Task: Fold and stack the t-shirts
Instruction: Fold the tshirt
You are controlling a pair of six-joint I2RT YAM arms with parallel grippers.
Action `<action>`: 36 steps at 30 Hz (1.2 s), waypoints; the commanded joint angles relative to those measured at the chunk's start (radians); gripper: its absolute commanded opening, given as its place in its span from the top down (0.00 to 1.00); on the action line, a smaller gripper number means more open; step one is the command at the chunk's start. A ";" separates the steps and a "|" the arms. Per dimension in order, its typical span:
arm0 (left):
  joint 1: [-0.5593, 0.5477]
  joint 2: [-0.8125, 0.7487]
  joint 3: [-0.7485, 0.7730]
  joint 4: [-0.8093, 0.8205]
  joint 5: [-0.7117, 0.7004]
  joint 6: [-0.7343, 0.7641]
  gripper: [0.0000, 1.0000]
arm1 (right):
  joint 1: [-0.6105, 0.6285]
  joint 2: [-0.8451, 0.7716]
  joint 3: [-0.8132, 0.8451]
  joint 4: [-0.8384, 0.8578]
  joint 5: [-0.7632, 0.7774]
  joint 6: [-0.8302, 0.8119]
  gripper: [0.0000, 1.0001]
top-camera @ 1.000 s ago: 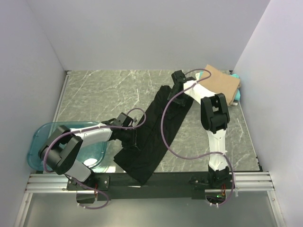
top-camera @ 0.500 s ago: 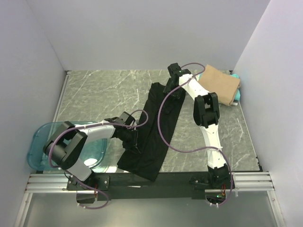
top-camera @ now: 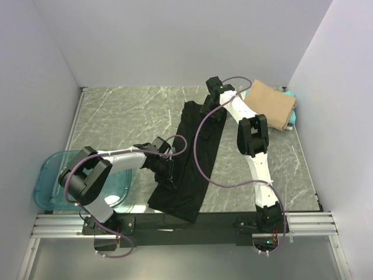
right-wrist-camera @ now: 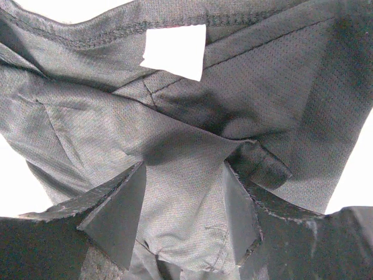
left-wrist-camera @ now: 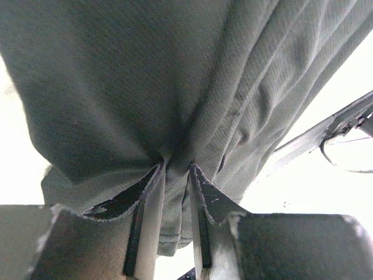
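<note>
A black t-shirt (top-camera: 189, 163) lies stretched in a long strip from the back middle of the table to the front edge. My left gripper (top-camera: 166, 170) is at the strip's left side, near its lower half. In the left wrist view the left gripper (left-wrist-camera: 176, 166) is shut on a fold of the black cloth (left-wrist-camera: 145, 76). My right gripper (top-camera: 213, 108) is at the shirt's far end. In the right wrist view the right gripper (right-wrist-camera: 183, 166) has its jaws apart, with cloth (right-wrist-camera: 262, 87) lying flat between them near the white neck label (right-wrist-camera: 175, 51).
A folded tan t-shirt (top-camera: 269, 104) lies at the back right on something teal (top-camera: 291, 118). A clear teal bin (top-camera: 52, 181) stands at the front left. Side walls bound the marble table (top-camera: 128, 116).
The right gripper pulled the shirt's far end left and back, then stayed. The left gripper shifted a little right with the cloth, so the strip lies steeper.
</note>
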State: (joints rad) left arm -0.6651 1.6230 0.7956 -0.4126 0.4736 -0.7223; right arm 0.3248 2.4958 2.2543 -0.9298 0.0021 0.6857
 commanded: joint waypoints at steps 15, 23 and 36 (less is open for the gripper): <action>-0.129 -0.047 0.091 -0.025 -0.073 -0.132 0.70 | -0.055 -0.014 0.024 0.065 -0.079 -0.057 0.38; -0.129 -0.208 0.125 -0.199 -0.292 -0.169 0.68 | -0.064 -0.182 -0.027 0.114 -0.103 -0.101 0.37; -0.122 -0.463 -0.019 -0.295 -0.403 -0.186 0.65 | 0.068 -0.967 -0.877 0.144 -0.004 -0.022 0.37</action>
State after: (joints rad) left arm -0.7925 1.1965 0.8177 -0.6838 0.0891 -0.8894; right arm 0.3161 1.6539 1.6073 -0.7662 -0.0216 0.6132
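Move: The lengthwise-folded t-shirt runs under both hands. Its middle lies about 12 cm ahead of the left hand and 6 cm to its right, roughly 1 cm lower; its near end is some 10 cm back and 1 cm left of that hand. The blue basket's middle is 34 cm left and 3 cm ahead. From the right hand, the shirt's middle is about 22 cm back and 10 cm left, the cardboard 21 cm right and 5 cm ahead. With fingertips still resting on the t-shirt, the left hand slides its near part about 3 cm right and slightly back while the right hand, at the far end, eases forward and a little right. Then both come free without shutting their part-open fingers: the right rises to about 19 cm and swings back, its fingers tipping some 20 degrees outward, and the left lifts more briefly, going left off the cloth and dipping slightly at the end. ##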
